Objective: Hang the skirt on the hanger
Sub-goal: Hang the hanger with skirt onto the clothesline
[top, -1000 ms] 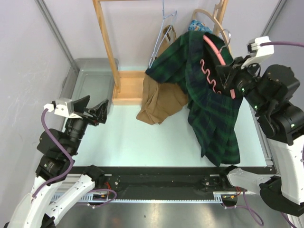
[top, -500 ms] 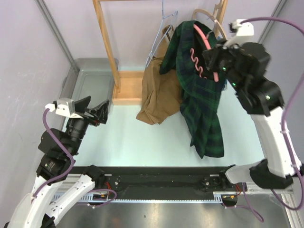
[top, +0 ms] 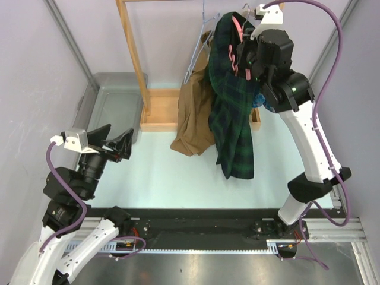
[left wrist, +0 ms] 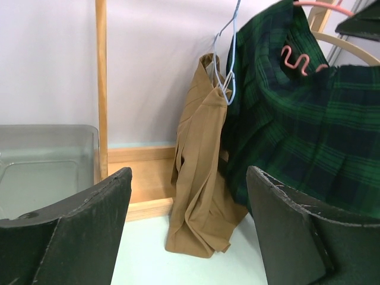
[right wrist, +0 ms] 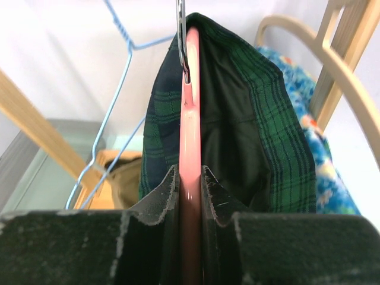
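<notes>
A dark green plaid skirt (top: pixel 233 119) hangs draped over a pink hanger (top: pixel 236 43), high up at the back by the wooden rack. My right gripper (top: pixel 244 56) is shut on the hanger's pink bar (right wrist: pixel 190 124), which runs up between the two pads. The skirt (right wrist: pixel 279 136) falls on both sides of the bar, and the metal hook (right wrist: pixel 181 35) points up. The skirt's lower edge hangs above the table. My left gripper (top: pixel 119 142) stands open at the left, well above the table and empty. It faces the skirt (left wrist: pixel 309 136) and hanger (left wrist: pixel 301 58) from a distance.
A tan garment (top: pixel 193 122) hangs on a blue wire hanger (top: pixel 199 53) just left of the skirt, its end on the table. The rack's wooden post (top: pixel 133 53) and base (top: pixel 163 110) stand behind it. A grey bin (top: pixel 113 104) sits at the left. A blue patterned cloth (right wrist: pixel 303 107) hangs on a curved wooden hanger (right wrist: pixel 332 77).
My right arm has swung the hanger and skirt leftward toward the back of the rack, so the skirt now hangs straighter. The left arm has stayed put.
</notes>
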### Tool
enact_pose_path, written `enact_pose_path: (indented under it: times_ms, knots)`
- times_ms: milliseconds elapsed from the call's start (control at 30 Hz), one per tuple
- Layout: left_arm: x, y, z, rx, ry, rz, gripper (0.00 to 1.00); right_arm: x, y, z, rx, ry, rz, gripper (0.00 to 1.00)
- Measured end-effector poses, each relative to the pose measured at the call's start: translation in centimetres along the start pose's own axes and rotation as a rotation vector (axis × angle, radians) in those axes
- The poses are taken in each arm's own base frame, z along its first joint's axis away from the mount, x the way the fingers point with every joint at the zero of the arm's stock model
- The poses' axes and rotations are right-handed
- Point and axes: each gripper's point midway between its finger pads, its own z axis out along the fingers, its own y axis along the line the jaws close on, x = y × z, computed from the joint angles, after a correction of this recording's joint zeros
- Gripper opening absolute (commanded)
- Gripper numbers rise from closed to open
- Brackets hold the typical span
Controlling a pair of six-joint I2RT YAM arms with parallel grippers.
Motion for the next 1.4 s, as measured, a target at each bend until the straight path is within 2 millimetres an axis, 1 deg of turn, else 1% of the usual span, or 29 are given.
enact_pose_path:
  times_ms: [133,267,333,467,700,867,1000,1100,1400]
  knots:
    - [0.4,0.1,-0.1,-0.001,0.012,-0.002,0.82,-0.4,-0.5,1.6,0.023,-0.026,-0.009,0.0]
    - [0.7,0.0,-0.1,0.0,0.022,-0.002,0.82,-0.2,-1.6,3.3,0.053,-0.036,-0.026,0.0]
    - [0.8,0.0,-0.1,0.001,0.024,-0.002,0.82,0.0,-2.2,4.5,0.065,-0.043,-0.034,0.0]
    - [0.9,0.1,-0.1,-0.001,0.029,0.0,0.82,0.3,-2.6,6.3,0.062,-0.059,-0.048,0.0]
    - [1.7,0.2,-0.2,-0.002,0.04,-0.008,0.82,0.1,-2.9,8.3,0.039,-0.09,-0.043,0.0]
    - [1.9,0.2,-0.4,-0.002,0.04,-0.016,0.82,-0.4,-3.9,9.9,0.029,-0.126,-0.021,0.0]
    - [2.1,0.2,-0.4,-0.002,0.04,-0.016,0.82,-0.7,-3.9,11.5,0.019,-0.154,-0.014,0.0]
    - [2.4,0.3,-0.3,-0.003,0.045,-0.016,0.82,-0.4,-3.7,12.7,0.013,-0.165,-0.013,0.0]
    - [3.4,0.1,-0.2,0.006,0.063,-0.031,0.82,0.1,-3.5,14.5,0.018,-0.199,-0.014,0.0]
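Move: The clothesline rod, where the pink hanger in the right gripper is to hang, runs across about 20 cm ahead of the right hand and 8 cm above, directly in line with it. The blue hanger with the brown skirt hangs some 18 cm ahead, 13 cm left and 6 cm down; the beige hanger with the floral skirt is equally far ahead, 10 cm right and 5 cm down. From the left hand, that spot on the rod lies roughly 40 cm ahead, 34 cm right and 16 cm up. Carry the pink hanger and green skirt forward some 15 cm with the right gripper, between the blue and beige hangers, towards the rod, at almost constant height. Keep the fingers shut on the hanger and tip them up about 10 degrees as you go, bringing the hook close to the rod. Let the open, empty left gripper sink about 3 cm. ##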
